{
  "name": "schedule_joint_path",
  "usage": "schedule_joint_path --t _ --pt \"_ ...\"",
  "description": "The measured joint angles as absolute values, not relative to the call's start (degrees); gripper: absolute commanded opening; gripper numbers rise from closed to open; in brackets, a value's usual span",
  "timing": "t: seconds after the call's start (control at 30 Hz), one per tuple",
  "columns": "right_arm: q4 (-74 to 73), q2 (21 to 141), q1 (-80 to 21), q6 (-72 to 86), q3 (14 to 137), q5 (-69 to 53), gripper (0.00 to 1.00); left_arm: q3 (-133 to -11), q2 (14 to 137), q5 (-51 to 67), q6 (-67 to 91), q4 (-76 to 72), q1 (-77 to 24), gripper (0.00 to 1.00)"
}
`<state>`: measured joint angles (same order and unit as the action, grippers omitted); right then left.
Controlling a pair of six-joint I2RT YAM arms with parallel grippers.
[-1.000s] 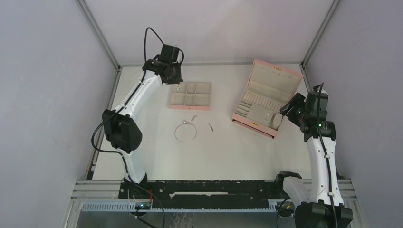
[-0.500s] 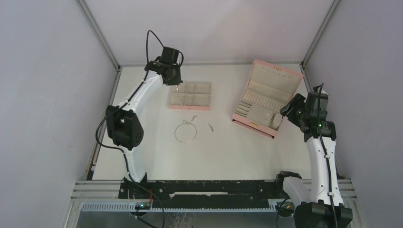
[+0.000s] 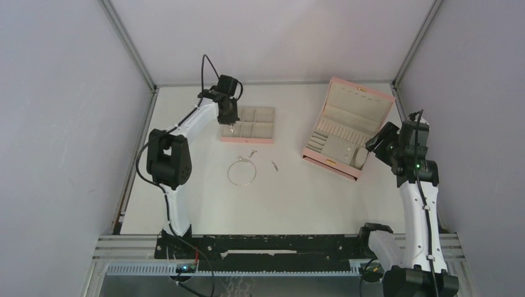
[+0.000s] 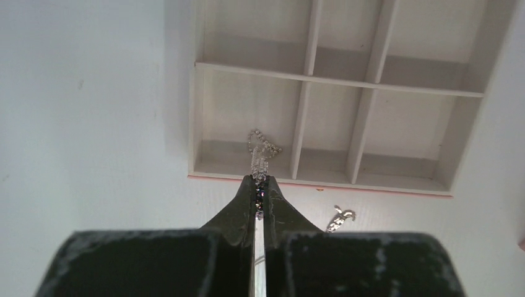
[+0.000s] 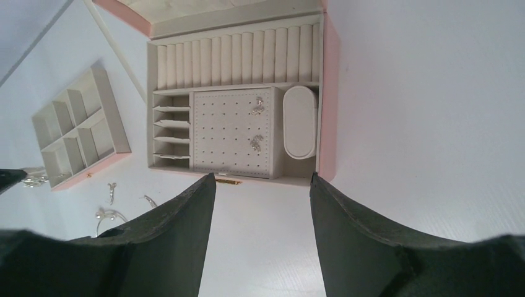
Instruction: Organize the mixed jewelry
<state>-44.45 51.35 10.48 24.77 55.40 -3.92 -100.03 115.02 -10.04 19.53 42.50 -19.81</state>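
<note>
A sparkling silver chain cluster (image 4: 260, 147) hangs from my left gripper (image 4: 259, 183), which is shut on it. It dangles over the near-left compartment of the pink compartment tray (image 4: 371, 180). From above, my left gripper (image 3: 230, 125) is over the tray's (image 3: 247, 140) left side. On the table lie a thin silver wire hoop (image 3: 241, 172) and two tiny silver pieces (image 3: 252, 153) (image 3: 273, 165). One of these small pieces (image 4: 339, 218) shows just in front of the tray. My right gripper (image 5: 260, 179) stands open and empty, near the front of the pink box (image 5: 331, 93).
The pink box (image 3: 359, 102) sits open at the back right, lid raised, with two small studs (image 5: 257, 108) on its perforated panel. The right wrist view also shows the tray (image 5: 80, 130) and the hoop (image 5: 110, 216). Grey walls enclose the table.
My left arm has come down with the chain cluster, toward the tray's left compartments. The right arm has not moved.
</note>
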Motion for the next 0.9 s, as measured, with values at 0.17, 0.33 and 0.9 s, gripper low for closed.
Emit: schedule_joint_path --t 0.17,0.33,0.9 --pt "-44.4 50.3 10.0 24.8 55.4 -3.8 0.66 -97.6 117.2 -9.8 20.2 41.0 -19.4 0.50" --pt "-44.4 50.2 5.6 24.8 55.4 -3.0 0.66 -97.1 117.7 -10.8 21.5 40.7 -19.2 0.69" --pt "-37.3 69.8 -37.1 26.3 58.7 7.1 0.62 -76.3 84.5 -10.3 21.5 33.8 -19.4 0.73"
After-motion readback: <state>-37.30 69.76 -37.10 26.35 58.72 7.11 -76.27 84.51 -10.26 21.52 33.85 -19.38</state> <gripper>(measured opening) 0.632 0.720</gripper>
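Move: Just below the left hand, which holds the silver chains, lies the tray's near-left compartment: about 1 cm ahead and 8 cm down. The left earring is 7 cm back and 7 cm right of this hand, the bangle 16 cm back and 4 cm right. The right earring lies some 7 cm ahead, 31 cm left and 19 cm below the empty right hand; the jewelry box is 13 cm ahead and 7 cm left of this hand. Lowering the dangling chains nearly 4 cm farther into the near-left compartment, the left hand opens wide and lets go, then lifts some 12 cm, drawing back and slightly left as its fingers tip up. Meanwhile the right hand, still open and empty, swings left about 20 cm past the jewelry box's near side towards the right earring, turning counter-clockwise and sinking late on. ##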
